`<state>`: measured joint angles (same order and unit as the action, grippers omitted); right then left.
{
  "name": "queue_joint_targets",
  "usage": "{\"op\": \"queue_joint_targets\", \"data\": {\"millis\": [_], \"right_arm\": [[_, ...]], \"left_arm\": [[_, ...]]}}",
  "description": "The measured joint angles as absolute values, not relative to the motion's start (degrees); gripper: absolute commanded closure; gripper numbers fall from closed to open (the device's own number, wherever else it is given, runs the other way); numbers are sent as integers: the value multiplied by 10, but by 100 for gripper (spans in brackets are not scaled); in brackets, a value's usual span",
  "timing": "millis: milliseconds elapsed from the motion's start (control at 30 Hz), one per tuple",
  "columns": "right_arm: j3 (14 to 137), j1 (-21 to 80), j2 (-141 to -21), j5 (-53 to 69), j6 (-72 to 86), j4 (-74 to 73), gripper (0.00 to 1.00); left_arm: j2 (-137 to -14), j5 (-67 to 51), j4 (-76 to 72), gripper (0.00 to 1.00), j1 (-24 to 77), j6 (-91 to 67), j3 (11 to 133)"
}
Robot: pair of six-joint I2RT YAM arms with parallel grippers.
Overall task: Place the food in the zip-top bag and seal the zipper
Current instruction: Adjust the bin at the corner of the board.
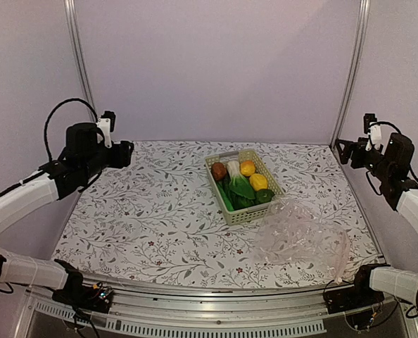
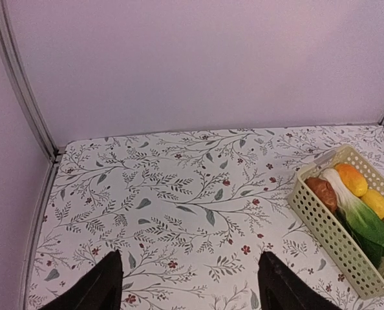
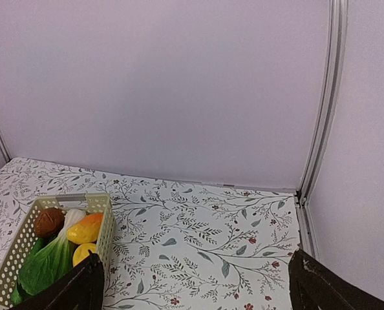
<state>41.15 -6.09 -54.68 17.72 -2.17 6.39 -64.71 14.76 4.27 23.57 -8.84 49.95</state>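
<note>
The food (image 1: 241, 184) lies in a pale green lattice basket (image 1: 255, 213) at mid-table: a brown piece, bok choy, yellow and orange pieces, green cucumbers. It also shows in the left wrist view (image 2: 353, 206) and the right wrist view (image 3: 59, 242). The clear crinkly zip-top bag (image 1: 300, 236) lies flat, right of and nearer than the basket, its pinkish zipper (image 1: 345, 253) along the right edge. My left gripper (image 1: 127, 153) is open and empty, raised at the far left (image 2: 191, 284). My right gripper (image 1: 344, 150) is open and empty, raised at the far right (image 3: 195, 284).
The flowered tablecloth (image 1: 160, 211) covers the table. Metal frame posts (image 1: 79, 63) stand at the back corners against lilac walls. The basket's near wall (image 2: 331, 236) is right of my left fingers.
</note>
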Motion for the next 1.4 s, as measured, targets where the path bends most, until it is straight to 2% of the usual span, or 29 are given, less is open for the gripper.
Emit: {"op": "queue_joint_targets", "data": {"millis": [267, 567, 1000, 1133, 1400], "right_arm": [[391, -65, -545, 192, -34, 96, 1], [375, -65, -547, 276, -88, 99, 1], [374, -65, -549, 317, -130, 94, 1], [374, -65, -549, 321, -137, 91, 1], [374, -65, -549, 327, -144, 85, 1]], "left_arm": [[-769, 177, 104, 31, 326, -177, 622], [-975, 206, 201, 31, 437, -305, 784], [-1168, 155, 267, 35, 484, -389, 941], [-1213, 143, 300, 43, 484, -401, 997], [-1237, 130, 349, 67, 483, -413, 1010]]}}
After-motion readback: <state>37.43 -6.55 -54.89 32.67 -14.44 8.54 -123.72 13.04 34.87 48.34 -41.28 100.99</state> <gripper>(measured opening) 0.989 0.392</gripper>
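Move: From the left hand, the bin's middle lies about 36 cm to the right, 4 cm farther out and 22 cm below; its near long wall is some 9 cm short of that. Inside, the brown potato sits roughly 27 cm right and 10 cm ahead of the hand, while the clear bag lies about 55 cm right and 14 cm back. From the right hand, the bin is some 31 cm left, 4 cm ahead and 25 cm down. The left hand sweeps about 27 cm right across the table, then also drops some 18 cm to the bin's left long rim, the wrist tipping roughly 40 degrees further down and the open fingers closing about halfway around that wall, though a firm pinch can't be seen. Meanwhile the right hand, wide open and empty, drifts a little left and down while turning counter-clockwise. ##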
